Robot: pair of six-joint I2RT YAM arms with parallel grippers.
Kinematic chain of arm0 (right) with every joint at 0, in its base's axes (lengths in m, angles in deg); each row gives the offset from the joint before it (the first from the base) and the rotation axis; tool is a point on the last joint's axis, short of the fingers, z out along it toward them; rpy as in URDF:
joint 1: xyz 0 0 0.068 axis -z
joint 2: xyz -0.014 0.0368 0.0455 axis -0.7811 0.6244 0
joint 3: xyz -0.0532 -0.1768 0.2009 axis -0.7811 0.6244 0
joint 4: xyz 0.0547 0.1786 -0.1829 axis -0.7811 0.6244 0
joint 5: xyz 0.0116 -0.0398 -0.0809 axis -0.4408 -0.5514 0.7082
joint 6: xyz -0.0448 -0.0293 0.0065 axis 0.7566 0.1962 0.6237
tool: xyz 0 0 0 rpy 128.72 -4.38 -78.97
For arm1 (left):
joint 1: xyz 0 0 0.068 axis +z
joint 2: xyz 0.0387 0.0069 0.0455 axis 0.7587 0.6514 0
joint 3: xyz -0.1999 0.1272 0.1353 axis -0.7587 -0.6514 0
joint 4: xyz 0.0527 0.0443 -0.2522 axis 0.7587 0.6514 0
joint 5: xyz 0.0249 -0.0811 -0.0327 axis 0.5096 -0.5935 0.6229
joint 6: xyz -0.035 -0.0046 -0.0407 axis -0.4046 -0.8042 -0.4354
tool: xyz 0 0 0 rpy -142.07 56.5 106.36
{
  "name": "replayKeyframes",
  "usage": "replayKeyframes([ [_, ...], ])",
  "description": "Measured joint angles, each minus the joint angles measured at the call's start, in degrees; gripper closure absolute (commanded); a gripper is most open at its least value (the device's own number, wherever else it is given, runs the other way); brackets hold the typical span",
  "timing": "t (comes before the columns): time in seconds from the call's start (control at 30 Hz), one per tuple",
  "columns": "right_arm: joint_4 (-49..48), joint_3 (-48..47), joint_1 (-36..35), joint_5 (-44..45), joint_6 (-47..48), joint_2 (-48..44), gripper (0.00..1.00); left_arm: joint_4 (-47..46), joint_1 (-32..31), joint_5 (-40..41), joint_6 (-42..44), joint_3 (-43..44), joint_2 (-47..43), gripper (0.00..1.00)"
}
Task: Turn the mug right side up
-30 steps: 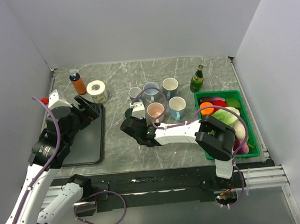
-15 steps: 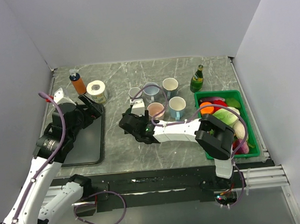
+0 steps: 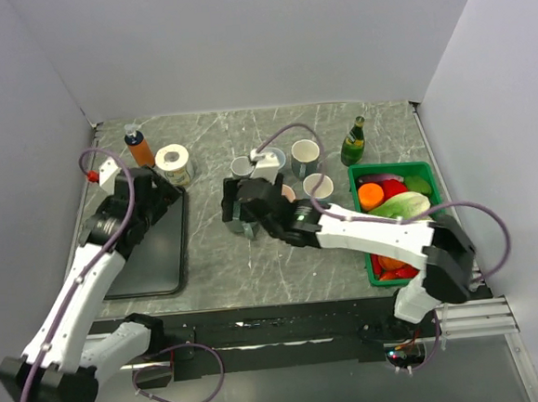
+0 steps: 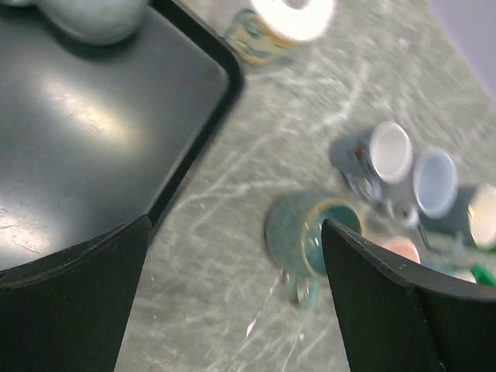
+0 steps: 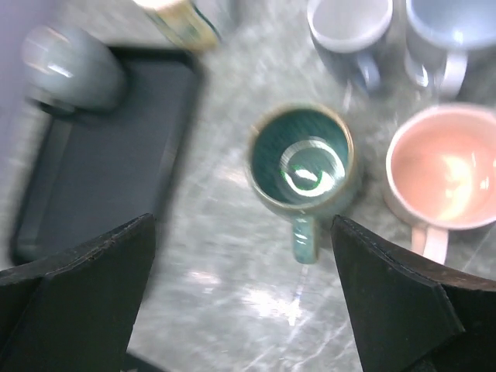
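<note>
The teal mug (image 5: pixel 302 159) stands upright on the marble table, mouth up, with its handle pointing toward my wrist camera. My right gripper (image 5: pixel 242 221) hovers open directly above it, the fingers wide on either side and touching nothing. In the top view the right gripper (image 3: pixel 239 213) covers the mug. The left wrist view shows the same mug (image 4: pixel 310 232) ahead of my open left gripper (image 4: pixel 234 223), which hangs empty over the tray's right edge (image 3: pixel 157 193).
Grey (image 5: pixel 349 23), blue (image 5: pixel 449 23) and pink (image 5: pixel 442 167) mugs stand just behind and right of the teal one. A black tray (image 3: pixel 152 257) with a grey domed thing (image 5: pixel 74 70) lies left. Green bin (image 3: pixel 392 166), green bottle (image 3: pixel 353 141), orange bottle (image 3: pixel 139 148) and tape roll (image 3: pixel 173 160) stand around.
My right gripper has opened, let go of the teal mug and moved straight up from it. The left arm has come down a little.
</note>
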Motion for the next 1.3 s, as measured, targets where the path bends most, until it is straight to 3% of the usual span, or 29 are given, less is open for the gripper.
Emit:
replayKeyframes([
  [0.33,-1.2,6.8,5.8,-6.5,0.5,-9.1,0.01,-6.7,25.4,-7.9,-3.9,-0.5,9.0,0.04],
  [0.73,-0.5,13.8,8.9,-10.1,-0.5,-13.7,0.01,-16.5,42.3,-14.1,-10.9,-6.8,19.9,0.04],
  [0.93,-1.4,18.2,11.6,-11.9,-1.6,-18.3,0.01,-20.1,46.9,-16.9,-11.2,-7.2,26.5,0.03],
  [1.3,-4.1,22.5,18.4,-18.5,-2.1,-20.6,0.01,-22.6,45.3,-12.5,-5.0,-7.1,30.2,0.05],
])
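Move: The upside-down mug in the tray's far left corner stands roughly 11 cm ahead of the left hand, 17 cm to its left and 15 cm below. From that same hand the paper roll is about 19 cm ahead and 4 cm left, the green mug 6 cm ahead and 11 cm right. From the right hand the upside-down mug lies about 10 cm ahead and 28 cm left; the green mug is 5 cm ahead, the pink mug 6 cm ahead and 9 cm right, both some 14 cm lower. Swinging left across the tray, the left hand travels about 22 cm and sinks some 15, slightly forward too, towards the near side of the upside-down mug, turning some 40 degrees counter-clockwise and pointing more steeply down, fingers wide open. The empty right hand leaves the green mug, rising a little, then shifts about 12 cm right and dips, still open, over the pink mug's near side. ##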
